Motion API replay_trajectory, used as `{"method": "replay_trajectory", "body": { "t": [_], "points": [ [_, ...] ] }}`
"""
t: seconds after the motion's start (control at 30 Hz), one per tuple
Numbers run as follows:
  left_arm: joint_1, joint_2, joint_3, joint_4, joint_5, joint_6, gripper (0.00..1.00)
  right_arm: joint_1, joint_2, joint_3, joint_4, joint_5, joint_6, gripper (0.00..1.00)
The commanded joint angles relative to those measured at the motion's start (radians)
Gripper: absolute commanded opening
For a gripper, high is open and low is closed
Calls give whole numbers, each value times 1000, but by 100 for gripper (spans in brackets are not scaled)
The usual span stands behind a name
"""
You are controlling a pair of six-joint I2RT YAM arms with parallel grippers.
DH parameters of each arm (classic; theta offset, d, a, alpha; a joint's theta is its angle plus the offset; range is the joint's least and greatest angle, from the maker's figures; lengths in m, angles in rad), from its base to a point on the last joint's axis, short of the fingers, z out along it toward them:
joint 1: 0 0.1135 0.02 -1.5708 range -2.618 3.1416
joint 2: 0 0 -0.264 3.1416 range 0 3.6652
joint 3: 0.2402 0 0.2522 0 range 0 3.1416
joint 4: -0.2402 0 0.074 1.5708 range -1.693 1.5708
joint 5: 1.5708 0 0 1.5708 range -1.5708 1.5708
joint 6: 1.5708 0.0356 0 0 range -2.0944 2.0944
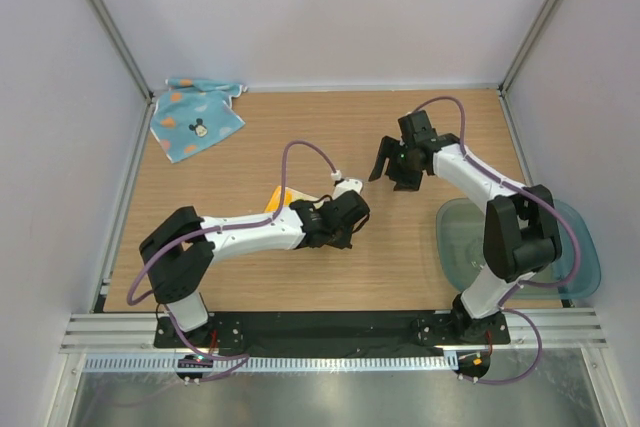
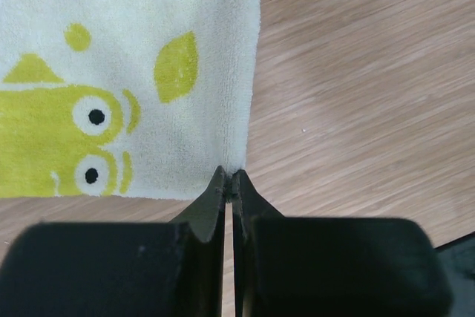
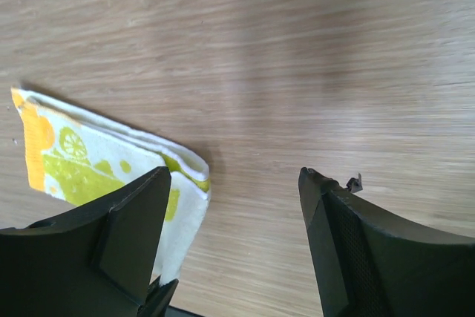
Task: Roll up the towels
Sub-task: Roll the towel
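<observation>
The yellow towel [image 2: 111, 94] with green cartoon print lies folded flat on the wooden table. My left gripper [image 2: 228, 180] is shut, and its tips pinch the towel's near right corner. In the top view the towel [image 1: 279, 197] is mostly hidden under the left arm, with the left gripper [image 1: 345, 217] at mid-table. My right gripper [image 3: 234, 183] is open and empty above the bare wood, and its left finger [image 3: 133, 228] overlaps the towel's folded end [image 3: 96, 161]. In the top view the right gripper [image 1: 392, 172] is right of centre. The light blue towel [image 1: 195, 119] lies crumpled at the back left.
A clear bluish plastic tub [image 1: 575, 257] stands at the near right, beside the right arm's base. White walls and metal rails enclose the table on three sides.
</observation>
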Motion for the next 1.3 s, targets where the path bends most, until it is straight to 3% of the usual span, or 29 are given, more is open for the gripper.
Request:
{"method": "replay_trajectory", "body": {
  "t": [0.0,0.2,0.37,0.6,0.9,1.0,1.13,1.27],
  "points": [
    [0,-42,22,20,10,-104,0,-16,-65,54,-80,81,-55,77],
    [64,-100,-57,25,80,-311,0,-21,-73,55,-83,60,-57,77],
    [167,-182,-212,221,252,-400,0,-20,-70,55,-82,55,-65,76],
    [267,-228,-326,230,323,-511,0,-18,-74,55,-73,34,-75,75],
    [298,-260,-320,126,359,-667,0,19,-157,-18,104,-233,-121,68],
    [302,-252,-293,48,359,-712,0,57,-148,-26,136,-344,-134,59],
    [302,-235,-297,5,381,-756,0,111,-145,-69,199,-418,-140,32],
    [304,-246,-337,2,378,-816,0,140,-133,-110,268,-471,-118,15]
  ]
}}
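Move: The left hand still pinches the yellow towel's near right corner; the folded towel's middle lies about 9 cm to its left, 6 cm ahead and 3 cm lower, with the far right corner roughly 10 cm straight ahead. From the open right hand that far corner is some 8 cm left, 3 cm back and 5 cm down; the towel's middle is about 18 cm left and 6 cm back. Left keeps its pinch, drags the corner about 6 cm left, twisting counter-clockwise; right later sweeps left, rising, closing. ##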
